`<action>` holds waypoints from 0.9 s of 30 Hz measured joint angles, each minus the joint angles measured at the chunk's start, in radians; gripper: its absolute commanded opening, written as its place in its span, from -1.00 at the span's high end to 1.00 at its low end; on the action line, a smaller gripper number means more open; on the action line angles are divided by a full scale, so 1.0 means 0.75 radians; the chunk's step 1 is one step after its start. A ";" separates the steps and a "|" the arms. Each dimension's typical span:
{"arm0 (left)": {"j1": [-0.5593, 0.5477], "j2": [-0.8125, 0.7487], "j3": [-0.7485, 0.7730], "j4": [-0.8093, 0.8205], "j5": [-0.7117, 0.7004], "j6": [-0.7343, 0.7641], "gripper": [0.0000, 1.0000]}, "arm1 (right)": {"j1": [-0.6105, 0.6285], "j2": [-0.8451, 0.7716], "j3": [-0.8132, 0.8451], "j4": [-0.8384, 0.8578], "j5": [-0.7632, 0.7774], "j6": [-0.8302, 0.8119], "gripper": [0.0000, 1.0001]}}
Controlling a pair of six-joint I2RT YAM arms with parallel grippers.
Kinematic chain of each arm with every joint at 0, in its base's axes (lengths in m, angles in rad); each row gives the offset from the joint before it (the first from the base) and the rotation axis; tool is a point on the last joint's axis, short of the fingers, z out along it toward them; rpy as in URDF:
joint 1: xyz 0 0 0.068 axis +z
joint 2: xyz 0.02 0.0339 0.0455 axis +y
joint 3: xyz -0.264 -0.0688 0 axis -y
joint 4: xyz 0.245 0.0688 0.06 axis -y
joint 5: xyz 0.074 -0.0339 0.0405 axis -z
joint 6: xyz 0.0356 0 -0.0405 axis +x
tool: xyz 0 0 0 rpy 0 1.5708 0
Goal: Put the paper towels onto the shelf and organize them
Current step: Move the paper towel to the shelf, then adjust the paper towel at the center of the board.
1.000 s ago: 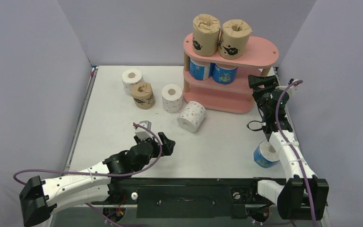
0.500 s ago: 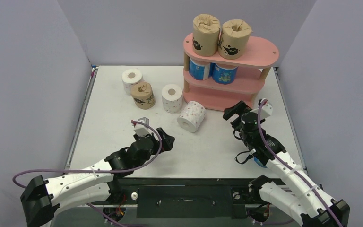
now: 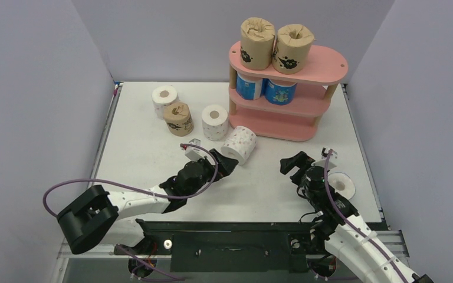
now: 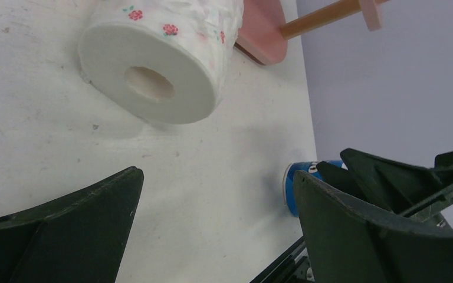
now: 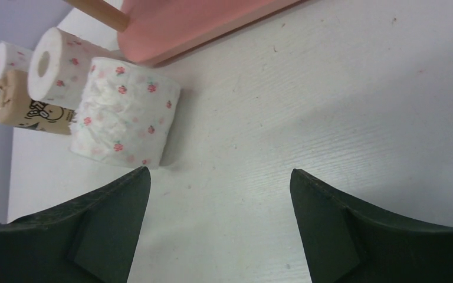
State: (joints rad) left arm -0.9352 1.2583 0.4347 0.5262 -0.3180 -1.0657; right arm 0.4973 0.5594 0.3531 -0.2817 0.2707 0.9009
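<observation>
The pink shelf [image 3: 324, 63] stands at the back right. Two brown paper towels [image 3: 257, 41] [image 3: 293, 47] sit on its top board and two blue ones [image 3: 249, 87] [image 3: 279, 91] on the middle board. On the table are two upright white dotted rolls [image 3: 164, 97] [image 3: 214, 121], a brown roll [image 3: 179, 118] and a white roll lying on its side [image 3: 239, 144] [image 4: 159, 71] [image 5: 127, 118]. My left gripper [image 3: 224, 162] [image 4: 218, 177] is open just short of that lying roll. My right gripper [image 3: 295, 162] [image 5: 219, 172] is open over bare table. A blue roll [image 3: 342, 186] [image 4: 298, 186] stands beside the right arm.
The shelf's bottom board [image 5: 212, 20] [image 4: 265, 44] lies beyond the lying roll. Grey walls close in the left, back and right sides. The table's near edge carries the black arm mount [image 3: 230, 236].
My right gripper has swung back from the shelf's right end to the near middle of the table. The left arm has reached forward toward the lying white roll.
</observation>
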 measured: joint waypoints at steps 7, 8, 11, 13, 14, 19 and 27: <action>0.112 0.219 0.005 0.352 0.088 -0.157 -0.95 | 0.000 -0.144 -0.001 -0.009 -0.036 -0.034 -0.68; 0.122 0.238 0.006 0.381 0.098 -0.173 -0.94 | 0.000 -0.163 -0.003 -0.011 -0.038 -0.035 -0.68; 0.148 0.321 0.028 0.463 0.128 -0.219 -0.93 | 0.000 -0.209 -0.012 -0.020 -0.044 -0.036 -0.70; 0.153 0.367 0.044 0.498 0.148 -0.242 -0.93 | 0.000 -0.229 -0.015 -0.036 -0.047 -0.037 -0.71; 0.153 0.390 0.053 0.513 0.156 -0.251 -0.93 | 0.000 -0.238 -0.015 -0.044 -0.048 -0.038 -0.71; 0.153 0.479 0.101 0.574 0.181 -0.284 -0.93 | 0.000 -0.268 -0.016 -0.072 -0.060 -0.040 -0.70; 0.158 0.568 0.148 0.614 0.186 -0.321 -0.93 | 0.000 -0.323 -0.016 -0.144 -0.069 -0.050 -0.70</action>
State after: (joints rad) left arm -0.8165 1.6840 0.5453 0.9871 -0.1783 -1.3067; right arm 0.4973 0.3172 0.3412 -0.3901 0.2192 0.8635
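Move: The fallen floral roll that the open left hand goes for lies about 10 cm ahead of this hand, some 4 cm to its right and 4 cm lower. The upright floral roll stands about 21 cm ahead and 6 cm left; the shelf's bottom board is about 24 cm ahead and 20 cm right. From the right hand, the fallen roll lies some 12 cm ahead and 21 cm left. Left hand, open, reaches about 7 cm forward-right towards the fallen roll, rolling left-side-down; right rises slightly, easing back. ##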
